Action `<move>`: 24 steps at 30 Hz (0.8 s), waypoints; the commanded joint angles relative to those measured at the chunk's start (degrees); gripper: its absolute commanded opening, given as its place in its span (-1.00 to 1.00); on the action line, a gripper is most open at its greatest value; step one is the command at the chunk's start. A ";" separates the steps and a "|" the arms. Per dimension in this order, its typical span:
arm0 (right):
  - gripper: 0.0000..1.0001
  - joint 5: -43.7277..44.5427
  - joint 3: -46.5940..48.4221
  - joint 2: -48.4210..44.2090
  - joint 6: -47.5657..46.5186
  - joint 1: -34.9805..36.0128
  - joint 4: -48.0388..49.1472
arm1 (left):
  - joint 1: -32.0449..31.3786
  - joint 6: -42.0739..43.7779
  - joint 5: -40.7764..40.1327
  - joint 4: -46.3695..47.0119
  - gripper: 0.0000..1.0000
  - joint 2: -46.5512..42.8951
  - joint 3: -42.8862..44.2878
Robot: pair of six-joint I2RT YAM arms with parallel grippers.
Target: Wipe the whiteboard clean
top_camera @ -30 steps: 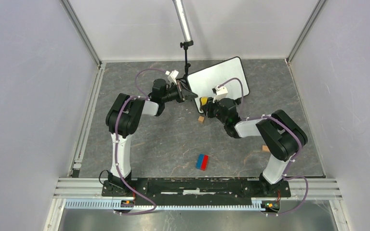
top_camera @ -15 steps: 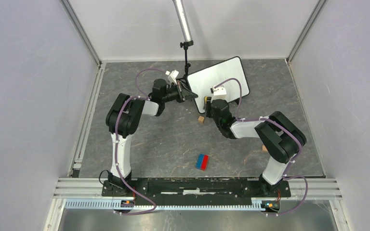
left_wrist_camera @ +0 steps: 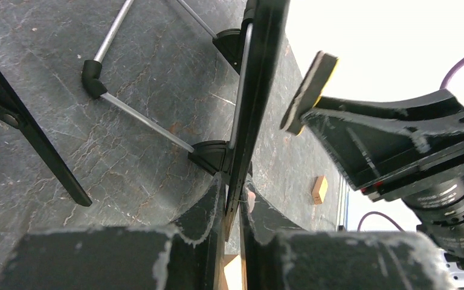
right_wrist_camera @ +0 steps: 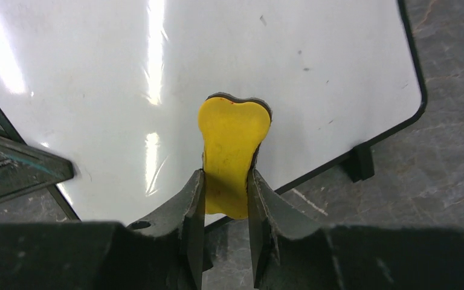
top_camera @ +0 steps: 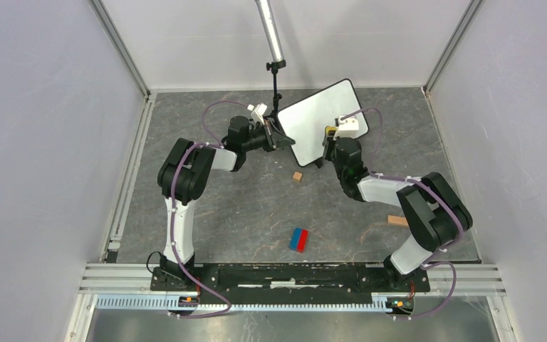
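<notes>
The whiteboard stands tilted at the back of the table, and its face is white with only faint specks. My left gripper is shut on the board's left edge; the thin black frame runs between its fingers. My right gripper is shut on a yellow eraser whose dark felt side is held just off the board's lower middle. The left wrist view shows the eraser edge-on beside the board. In the top view the right gripper is at the board's near edge.
A black tripod with a silver pole stands just left of the board, its legs close behind it. A small wooden block, a red and blue block and another wooden block lie on the grey table.
My right gripper has carried the eraser to the right along the board's near part. The left gripper has stayed where it was, but the board has shifted a little.
</notes>
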 commanded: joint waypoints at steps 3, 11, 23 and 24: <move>-0.54 -6.83 -4.52 -6.46 -0.29 -4.37 7.65 | -0.09 1.65 -0.72 -6.13 -0.94 -1.10 0.82; -0.53 -5.53 -13.53 -16.37 0.69 -5.87 3.30 | -0.59 2.57 -1.81 -4.31 -0.05 -3.90 -1.35; -0.52 -17.74 -15.82 -24.77 -0.56 1.44 -29.32 | -0.58 4.79 -10.79 9.76 0.47 -18.93 -17.86; -0.52 -17.93 -16.09 -25.42 -0.73 2.45 -32.11 | -0.59 4.07 -13.35 11.02 0.87 -21.13 -20.11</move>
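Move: The left fingers still pinch the whiteboard's left edge; its middle lies about 10 cm right of them, 6 cm ahead and slightly higher. The wooden cube is some 10 cm back, 2 cm right and 8 cm below. The right hand holds the yellow eraser, apparently just off the face, with the board's middle about 6 cm ahead, 2 cm left and slightly higher, and the cube roughly 10 cm back, 9 cm left, 9 cm below. The left hand opens wide to let go of the board's edge, backing off some 4 cm and about 3 cm left, dipping slightly before rising. The right hand keeps its pinch on the eraser, swings about 5 cm right while rising slightly, then pulls back some 10 cm from the board, sinking and easing left as its fingertips tip down. ##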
